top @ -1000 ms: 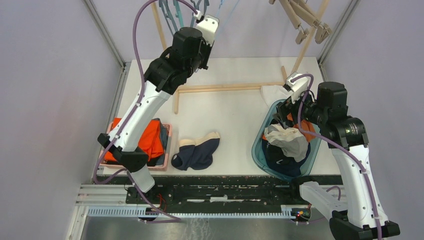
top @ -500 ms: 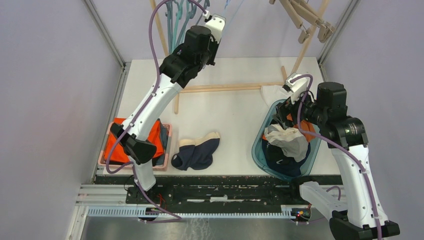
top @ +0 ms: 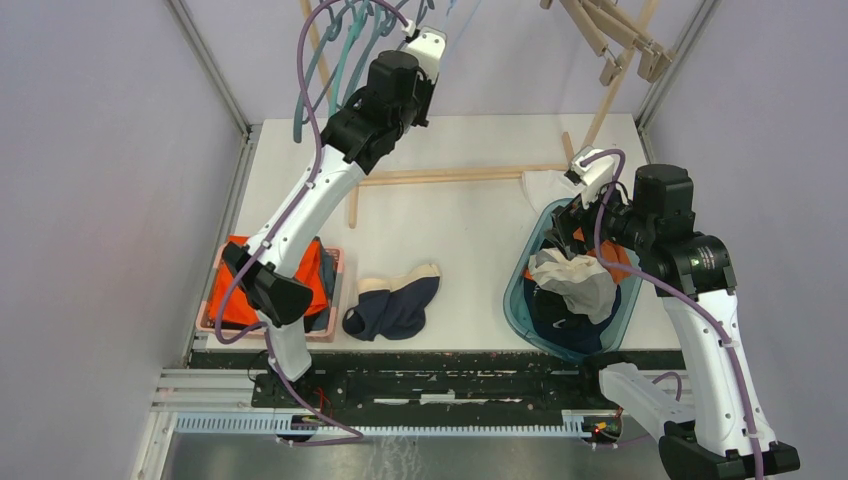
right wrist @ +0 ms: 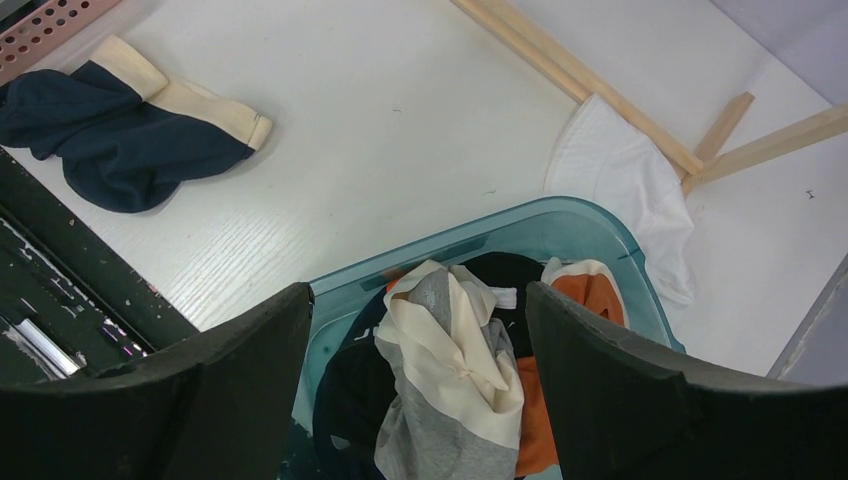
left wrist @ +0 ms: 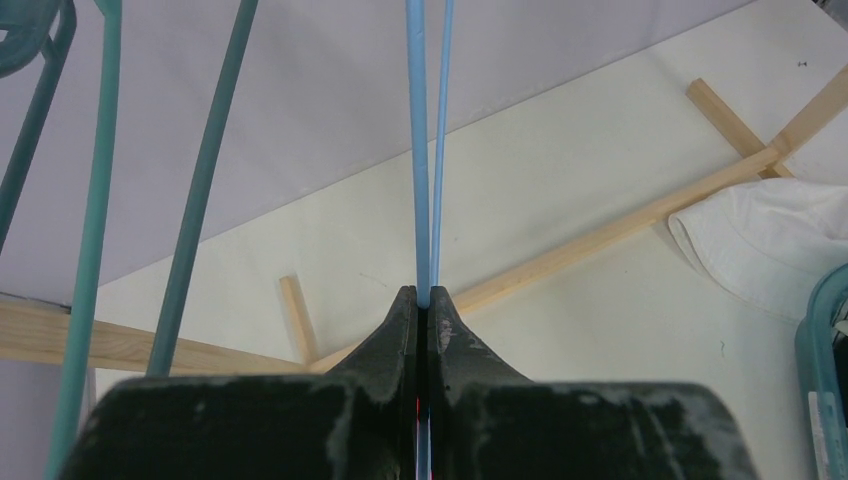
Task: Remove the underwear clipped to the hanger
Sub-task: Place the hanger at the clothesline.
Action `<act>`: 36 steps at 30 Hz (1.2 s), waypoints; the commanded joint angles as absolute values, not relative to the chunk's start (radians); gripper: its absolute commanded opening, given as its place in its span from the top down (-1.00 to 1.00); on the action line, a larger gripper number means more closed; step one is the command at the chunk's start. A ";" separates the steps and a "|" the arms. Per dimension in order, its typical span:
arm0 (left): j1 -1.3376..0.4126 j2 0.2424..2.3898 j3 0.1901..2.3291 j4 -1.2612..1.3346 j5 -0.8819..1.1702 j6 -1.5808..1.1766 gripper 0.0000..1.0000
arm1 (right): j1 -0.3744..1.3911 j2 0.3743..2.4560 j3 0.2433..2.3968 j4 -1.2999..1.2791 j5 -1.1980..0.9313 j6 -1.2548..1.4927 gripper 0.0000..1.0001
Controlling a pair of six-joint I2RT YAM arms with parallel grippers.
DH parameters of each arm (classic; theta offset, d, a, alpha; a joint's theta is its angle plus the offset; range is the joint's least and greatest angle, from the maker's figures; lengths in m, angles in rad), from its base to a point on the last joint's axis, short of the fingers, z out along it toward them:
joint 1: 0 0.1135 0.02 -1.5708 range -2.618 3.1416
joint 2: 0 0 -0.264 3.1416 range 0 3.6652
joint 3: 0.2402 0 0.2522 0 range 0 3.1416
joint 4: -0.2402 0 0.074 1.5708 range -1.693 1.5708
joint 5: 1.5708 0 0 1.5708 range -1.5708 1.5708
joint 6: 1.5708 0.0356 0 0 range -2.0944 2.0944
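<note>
My left gripper [top: 428, 42] is raised at the back and is shut on a thin light-blue hanger [left wrist: 424, 150]; its jaws [left wrist: 428, 296] pinch the two blue wires. No underwear shows on that hanger. My right gripper [right wrist: 420, 360] is open and empty, and hovers over a teal basket [top: 522, 268]. The basket holds grey-and-cream underwear [right wrist: 455, 390] on top of orange [right wrist: 590, 300] and black pieces. A navy pair with cream waistband [top: 395, 300] lies on the table; it also shows in the right wrist view [right wrist: 130, 130].
Teal hangers [top: 330, 60] hang left of my left gripper. Wooden clip hangers [top: 610, 40] hang at the top right. A wooden rack frame [top: 460, 177] lies on the table. A white cloth [top: 545, 185] lies behind the basket. A pink tray [top: 335, 290] holds a bright-orange cloth [top: 300, 285].
My left arm has moved right and farther back, holding the blue hanger. The teal hangers have swung out to the left. The right arm has not moved.
</note>
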State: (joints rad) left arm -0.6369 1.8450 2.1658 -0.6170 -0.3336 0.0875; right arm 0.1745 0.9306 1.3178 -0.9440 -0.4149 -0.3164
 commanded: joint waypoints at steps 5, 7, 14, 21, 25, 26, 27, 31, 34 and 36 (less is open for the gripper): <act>-0.611 1.859 2.163 -0.564 -0.270 0.062 0.94 | 0.172 0.926 1.326 -0.931 -0.440 -0.335 -0.74; -0.611 1.847 2.146 -0.564 -0.259 0.058 0.94 | 0.172 0.928 1.324 -0.932 -0.443 -0.336 -0.73; -0.611 1.787 2.078 -0.554 -0.227 0.063 0.49 | 0.171 0.932 1.325 -0.934 -0.450 -0.342 -0.73; -0.611 1.701 2.005 -0.535 -0.202 0.058 -0.16 | 0.172 0.940 1.331 -0.946 -0.462 -0.360 -0.73; -0.611 1.624 1.944 -0.531 -0.142 0.067 -0.38 | 0.172 0.944 1.332 -0.955 -0.464 -0.377 -0.73; -0.611 1.603 1.922 -0.530 -0.116 0.075 -0.46 | 0.172 0.944 1.330 -0.958 -0.464 -0.381 -0.73; -0.612 1.579 1.900 -0.528 -0.098 0.078 -0.54 | 0.172 0.944 1.330 -0.961 -0.463 -0.385 -0.73; -0.611 1.467 1.788 -0.523 -0.041 0.107 -0.71 | 0.172 0.945 1.330 -0.970 -0.468 -0.400 -0.74; -0.612 1.359 1.661 -0.507 -0.015 0.145 -0.79 | 0.171 0.943 1.328 -0.976 -0.483 -0.410 -0.74; -0.612 1.278 1.571 -0.492 -0.002 0.181 -0.82 | 0.172 0.944 1.326 -0.981 -0.496 -0.416 -0.74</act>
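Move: My left hand holds the light-blue hanger by its near end; the hanger's spot on the clothesline, out of view, should be about 18 cm ahead, 6 cm to the right and 10 cm above. The teal hangers hang some 11 cm to my left hand's left and 9 cm ahead, roughly level with it. From my right hand that clothesline spot is about 38 cm ahead, 14 cm left and 18 cm above. With the light-blue hanger still pinched, I lower my left hand, easing it down about 4 cm in all and opening the fingers wide on the way, so they let go of its near end. Then I draw back about 10 cm towards my base, rising again to the starting height, drifting slightly left and turning the hand some 10 degrees clockwise, clear of the hanger. ##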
